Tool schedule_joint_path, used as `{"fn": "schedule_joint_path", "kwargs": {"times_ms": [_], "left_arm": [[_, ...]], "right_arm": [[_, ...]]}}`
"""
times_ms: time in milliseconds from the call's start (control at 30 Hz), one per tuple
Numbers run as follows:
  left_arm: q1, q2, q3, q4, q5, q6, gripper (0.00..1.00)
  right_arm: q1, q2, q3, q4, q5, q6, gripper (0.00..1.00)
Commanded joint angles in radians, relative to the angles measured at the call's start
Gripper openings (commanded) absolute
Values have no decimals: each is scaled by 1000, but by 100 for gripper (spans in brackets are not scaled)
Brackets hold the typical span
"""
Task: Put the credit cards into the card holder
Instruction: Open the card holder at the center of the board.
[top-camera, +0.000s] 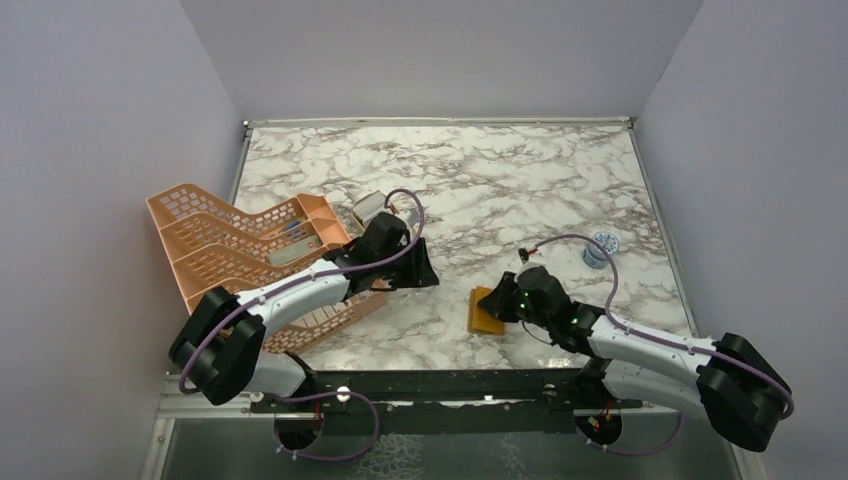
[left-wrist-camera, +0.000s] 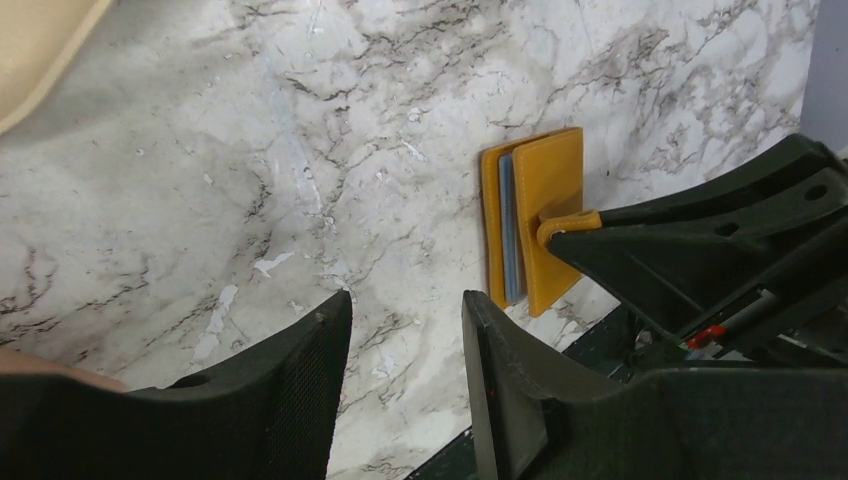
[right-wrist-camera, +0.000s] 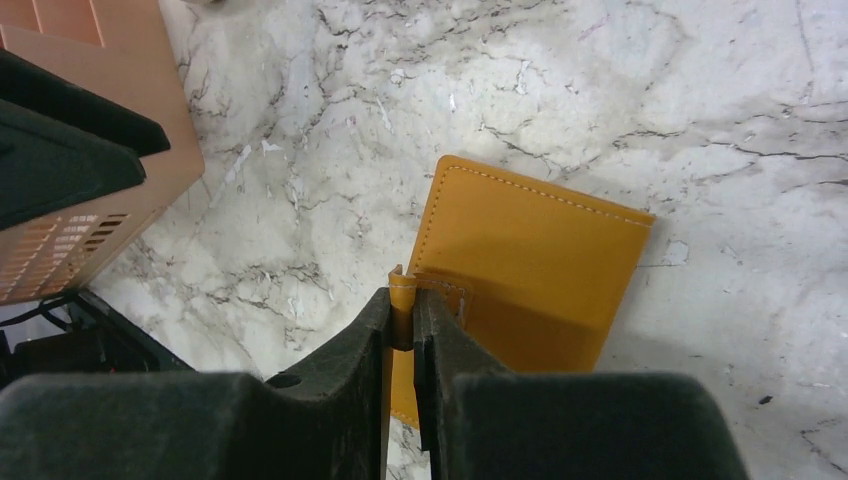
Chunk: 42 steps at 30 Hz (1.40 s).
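Note:
The mustard-orange card holder (top-camera: 485, 312) lies on the marble near the front edge, its top leaf lifted slightly. My right gripper (right-wrist-camera: 402, 297) is shut on its small strap tab (left-wrist-camera: 568, 222). A pale grey-blue layer (left-wrist-camera: 509, 230) shows between the leaves; I cannot tell whether it is a card or the lining. The credit cards otherwise seem to lie in the tan dish. My left gripper (left-wrist-camera: 405, 305) hangs open and empty over bare marble just left of the holder (left-wrist-camera: 545, 215). In the top view the left gripper (top-camera: 428, 270) is a short way from the right gripper (top-camera: 512, 297).
A big peach lattice rack (top-camera: 235, 250) stands at the left under my left arm, its corner (right-wrist-camera: 110, 220) close to the holder. A tan dish (top-camera: 368, 207) sits behind the rack. A small pale blue round object (top-camera: 600, 248) stands at the right.

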Motion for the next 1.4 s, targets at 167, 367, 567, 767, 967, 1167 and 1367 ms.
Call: {"fn": "schedule_joint_path", "kwargs": {"times_ms": [167,367,567,767,967,1167,1367], "left_arm": [[-28,38,12,68,92,-5,48],[-29,57,-46,149,146,-77,48],[-27,36,-85,188,172,-135,47],[-27,-17,-121,343,265,-169,53],[-27,-80,-190,607,395,-291,62],[-27,-165,-215,699,383,-331,67],[-27,-193,-253,822,383,-419,65]], "right_arm": [[-45,-16,81,35,-234,-54,11],[-46,-82,122,44,-296,-32,11],[-45,-172,156,14,-313,-15,11],[-45,-268,253,-67,-294,-21,11],[-45,-339,324,-117,-266,8,11],[-46,-347,340,-78,-302,61,11],[-45,-344,311,-12,-337,119,11]]}}
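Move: The right fingers already pinch the strap tab of the card holder, which lies nearly shut on the table, its middle about 2 cm right of them, 1 cm back and 1 cm below. From the open left hand the card holder is some 10 cm right, 5 cm back and 7 cm down; the cream card tray lies about 10 cm left, 12 cm ahead and 7 cm down. The left gripper is roughly 9 cm left, 4 cm ahead and 6 cm above the right hand. Keeping its pinch on the tab, the right hand hoists the card holder some 23 cm, easing a little left early on and tipping its fingers up towards level. The left hand first works right and back about 3 cm, then climbs about 11 cm, rolls nearly 40 degrees so its fingers come up towards level, and spreads them wider to straddle the pocket side; they don't close. ##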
